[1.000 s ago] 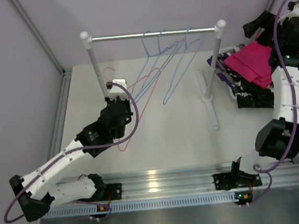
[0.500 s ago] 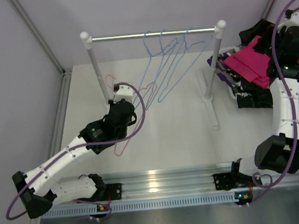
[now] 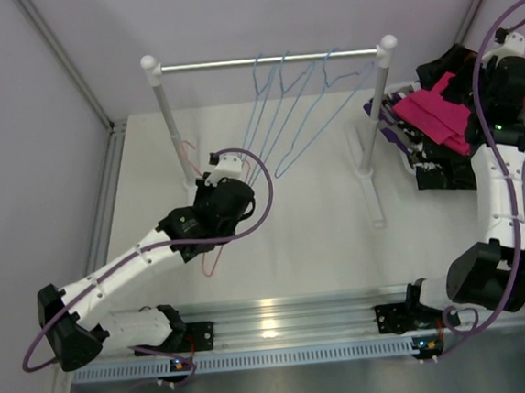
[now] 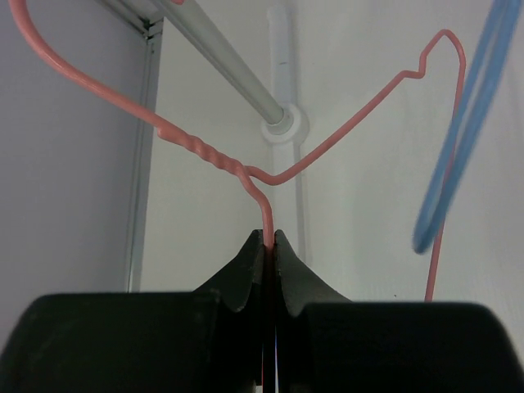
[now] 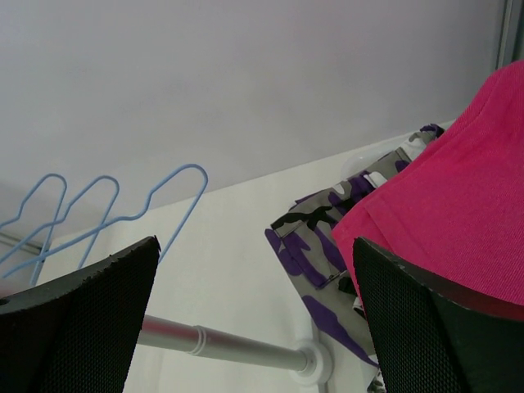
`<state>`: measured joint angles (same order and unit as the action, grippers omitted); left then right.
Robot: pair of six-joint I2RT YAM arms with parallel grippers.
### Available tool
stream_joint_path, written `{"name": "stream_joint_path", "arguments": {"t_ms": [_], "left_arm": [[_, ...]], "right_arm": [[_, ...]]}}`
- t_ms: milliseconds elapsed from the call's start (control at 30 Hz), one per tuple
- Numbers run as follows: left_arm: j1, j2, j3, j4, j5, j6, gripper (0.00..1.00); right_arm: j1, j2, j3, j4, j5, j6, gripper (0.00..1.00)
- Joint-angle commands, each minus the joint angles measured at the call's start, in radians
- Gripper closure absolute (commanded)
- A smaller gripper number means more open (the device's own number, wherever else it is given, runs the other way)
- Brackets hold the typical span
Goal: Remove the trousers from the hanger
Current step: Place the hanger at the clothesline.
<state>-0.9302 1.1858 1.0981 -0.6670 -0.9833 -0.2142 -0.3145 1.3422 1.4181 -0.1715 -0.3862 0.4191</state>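
A bare pink wire hanger is off the rail, and my left gripper is shut on its wire below the twisted neck. From above, that gripper sits near the left post, and the hanger's lower loop shows under the arm. The trousers lie in a heap at the right: a hot pink pair on top, a purple camouflage pair and a black pair. My right gripper hovers open over the heap, holding nothing. In its wrist view the right gripper has the pink pair beside its right finger.
A metal rail on two white posts spans the back, with bare blue wire hangers hanging tilted from it. The right post's foot stands between the middle of the table and the heap. Grey walls close in on both sides.
My left gripper has carried the pink hanger down and slightly forward. The blue hangers have swung. The right arm's wrist has shifted a little over the heap.
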Motion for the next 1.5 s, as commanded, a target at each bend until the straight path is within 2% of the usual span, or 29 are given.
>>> {"name": "stream_joint_path", "arguments": {"t_ms": [0,167,300,333,467,633,833,933,1100,1467], "left_arm": [[-0.004,0.001,0.057,-0.029,-0.126,0.012,1.00],[-0.004,-0.012,0.086,-0.039,-0.251,0.099,1.00],[-0.004,-0.014,0.077,0.050,-0.316,0.214,1.00],[-0.007,-0.012,0.075,0.073,-0.324,0.289,1.00],[-0.015,-0.009,0.069,0.214,-0.353,0.433,1.00],[-0.021,-0.035,0.029,0.478,-0.330,0.598,1.00],[-0.025,-0.015,0.045,0.696,-0.322,0.777,1.00],[-0.024,0.003,0.066,0.730,-0.311,0.832,1.00],[-0.024,0.061,0.071,0.891,-0.321,0.966,1.00],[0.010,0.179,0.213,0.975,-0.270,1.041,1.00]], "right_arm": [[0.003,-0.032,-0.007,0.087,-0.019,-0.013,0.01],[0.003,-0.035,-0.015,0.095,-0.023,-0.009,0.00],[0.003,-0.038,-0.015,0.099,-0.026,-0.006,0.01],[0.003,-0.038,-0.015,0.098,-0.028,-0.006,0.01],[0.003,-0.043,-0.019,0.099,-0.029,-0.008,0.01],[0.003,-0.041,-0.019,0.104,-0.037,-0.005,0.01],[0.002,-0.029,-0.013,0.105,-0.045,-0.005,0.01],[0.003,-0.026,-0.013,0.106,-0.048,-0.008,0.01],[0.002,-0.026,-0.015,0.104,-0.052,-0.022,0.01],[0.005,-0.044,-0.016,0.106,-0.102,-0.040,0.00]]}}
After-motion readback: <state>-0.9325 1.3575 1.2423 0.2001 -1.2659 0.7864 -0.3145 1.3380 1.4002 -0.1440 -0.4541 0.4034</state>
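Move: Ahead of the left hand, which already holds the pink hanger just below its neck, the free left stretch of the clothesline lies about 17 cm farther out, 1 cm to the right and 20 cm higher. The rail's left end is equally far out, some 8 cm to the left; the nearest blue hanger hangs about 13 cm to the right and 14 cm ahead, 10 cm up. From the right hand, that stretch of rail is roughly 55 cm left, 2 cm ahead and 5 cm up. Lifting the pinched pink hanger about 14 cm, the left hand first swings some 4 cm left, away from the blue hangers, then comes back right by about 5 cm and finally pushes forward about 5 cm, carrying the hook towards the clothesline. Its fingers tip upward and its left side rolls up some 20 degrees; the grip stays shut. ##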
